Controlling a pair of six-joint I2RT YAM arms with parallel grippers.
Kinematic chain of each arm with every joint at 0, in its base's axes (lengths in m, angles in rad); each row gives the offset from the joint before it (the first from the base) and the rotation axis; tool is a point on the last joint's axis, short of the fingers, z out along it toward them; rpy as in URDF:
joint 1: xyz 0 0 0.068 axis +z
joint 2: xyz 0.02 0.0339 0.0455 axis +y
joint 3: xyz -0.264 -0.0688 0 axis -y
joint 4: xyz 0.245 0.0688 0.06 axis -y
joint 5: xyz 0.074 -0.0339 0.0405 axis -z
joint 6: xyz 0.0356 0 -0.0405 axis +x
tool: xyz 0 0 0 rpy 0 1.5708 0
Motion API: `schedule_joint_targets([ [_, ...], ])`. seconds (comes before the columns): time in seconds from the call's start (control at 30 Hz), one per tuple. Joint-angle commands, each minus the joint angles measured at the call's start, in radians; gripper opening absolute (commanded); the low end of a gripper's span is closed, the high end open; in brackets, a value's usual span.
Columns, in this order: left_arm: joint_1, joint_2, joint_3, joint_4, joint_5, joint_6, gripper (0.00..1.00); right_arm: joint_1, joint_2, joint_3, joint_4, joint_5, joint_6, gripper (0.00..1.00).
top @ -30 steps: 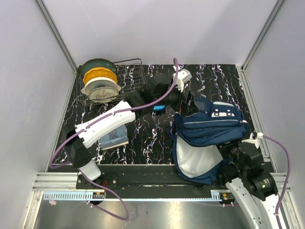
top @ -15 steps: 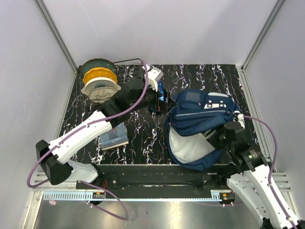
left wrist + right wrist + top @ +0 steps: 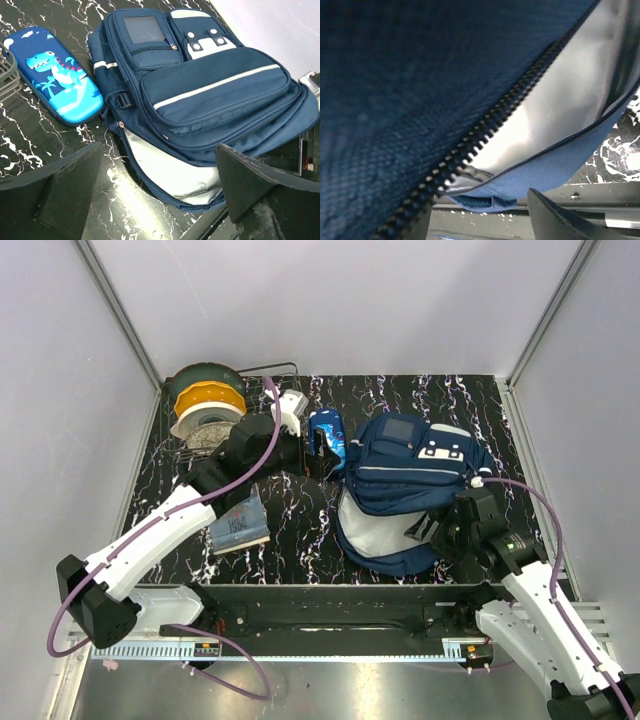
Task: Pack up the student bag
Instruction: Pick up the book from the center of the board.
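The student bag [image 3: 415, 472] lies front-up at the table's centre right, navy with white stripes, its main opening gaping toward the near edge and showing grey lining [image 3: 375, 530]. It also fills the left wrist view [image 3: 215, 95]. My left gripper [image 3: 320, 458] hovers open and empty just left of the bag, over a small blue dinosaur pencil case [image 3: 57, 75]. My right gripper [image 3: 432, 530] is at the bag's open near rim, jaws apart, with the zipper edge [image 3: 485, 135] and blue rim fabric between its fingers [image 3: 570, 215]; the bag's flap hides the other finger.
A wire dish rack with plates and bowls stands at the back left. A blue book [image 3: 238, 525] lies left of centre. The pencil case [image 3: 328, 435] touches the bag's left side. Grey walls enclose the black marbled table [image 3: 300, 530].
The bag has slid left and away from the near edge. My left arm pulled back leftward off the bag. My right arm followed forward and left to the bag's opening.
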State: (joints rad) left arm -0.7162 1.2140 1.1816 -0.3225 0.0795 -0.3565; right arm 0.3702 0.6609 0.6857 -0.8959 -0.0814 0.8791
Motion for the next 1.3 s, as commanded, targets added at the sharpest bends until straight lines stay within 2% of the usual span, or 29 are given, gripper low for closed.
schedule_joint_targets([
  [0.0, 0.018, -0.016, -0.016, 0.013, -0.027, -0.024, 0.99, -0.002, -0.030, -0.038, -0.040, -0.264, -0.118, 0.79],
  [0.17, 0.026, -0.007, -0.017, 0.013, -0.017, -0.032, 0.99, -0.002, -0.165, -0.041, -0.031, -0.359, -0.045, 0.79],
  [0.2, 0.026, -0.005, -0.017, 0.013, -0.018, -0.032, 0.99, -0.002, -0.200, -0.046, -0.009, -0.426, -0.029, 0.80],
  [0.27, 0.029, -0.004, -0.016, 0.013, -0.023, -0.035, 0.99, -0.002, -0.225, -0.070, 0.133, -0.519, 0.032, 0.80],
  [0.3, 0.031, -0.002, -0.014, 0.014, -0.026, -0.038, 0.99, -0.002, -0.240, -0.086, 0.200, -0.629, 0.058, 0.79],
  [0.33, 0.035, 0.001, -0.014, 0.014, -0.027, -0.038, 0.99, -0.002, -0.250, -0.103, 0.347, -0.682, 0.093, 0.80],
  [0.4, 0.037, -0.001, -0.010, 0.008, -0.029, -0.039, 0.99, -0.002, -0.262, -0.127, 0.449, -0.762, 0.155, 0.79],
  [0.47, 0.040, -0.005, -0.008, 0.002, -0.034, -0.039, 0.99, -0.001, -0.254, -0.092, 0.405, -0.733, 0.097, 0.80],
  [0.53, 0.044, -0.007, -0.011, -0.001, -0.037, -0.039, 0.99, -0.002, -0.206, -0.061, 0.257, -0.594, 0.045, 0.80],
  [0.6, 0.046, -0.011, -0.014, -0.004, -0.034, -0.039, 0.99, -0.002, -0.154, -0.052, 0.195, -0.461, 0.029, 0.80],
  [0.67, 0.049, -0.013, -0.020, -0.006, -0.030, -0.044, 0.99, -0.002, -0.112, -0.038, 0.082, -0.230, 0.070, 0.80],
  [0.83, 0.050, -0.010, -0.017, -0.012, -0.007, -0.052, 0.99, -0.002, 0.017, -0.064, 0.196, -0.006, 0.156, 0.82],
  [0.97, 0.052, -0.027, -0.027, -0.020, -0.003, -0.053, 0.99, -0.010, 0.155, -0.015, 0.288, 0.144, 0.112, 0.83],
  [1.03, 0.052, -0.033, -0.036, -0.020, -0.001, -0.055, 0.99, -0.046, 0.273, 0.021, 0.350, 0.118, 0.060, 0.83],
  [1.1, 0.054, -0.036, -0.039, -0.021, 0.000, -0.055, 0.99, -0.083, 0.410, 0.095, 0.412, 0.007, -0.020, 0.84],
  [1.17, 0.054, -0.044, -0.040, -0.024, 0.000, -0.053, 0.99, -0.097, 0.497, 0.185, 0.381, -0.142, -0.072, 0.84],
  [1.23, 0.057, -0.057, -0.042, -0.032, -0.003, -0.050, 0.99, -0.096, 0.542, 0.174, 0.394, -0.246, -0.068, 0.83],
  [1.27, 0.057, -0.065, -0.046, -0.033, -0.006, -0.048, 0.99, -0.094, 0.531, 0.103, 0.414, -0.335, -0.043, 0.82],
])
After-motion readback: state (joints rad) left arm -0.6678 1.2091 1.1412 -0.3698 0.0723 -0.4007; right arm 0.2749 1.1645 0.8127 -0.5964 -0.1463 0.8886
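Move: The school bag's middle lies about 9 cm ahead of my right hand, 2 cm left and some 5 cm lower; its pale, gaping opening is centred roughly 3 cm ahead and 8 cm left, about 8 cm below. The blue pencil case lies some 24 cm ahead and 22 cm left of that hand, 11 cm down. From my left hand the bag's middle is about 20 cm right, 4 cm back and 22 cm below. With my right fingers kept wide at the bag's mouth, I loop back, left and up, rolling the hand's left side up about 30 degrees, then roll it level again as I come down and drive forward some 15 cm, pushing the bag outward with the fingers in under its front panel. My empty left hand stays open, easing about 3 cm down and left. ##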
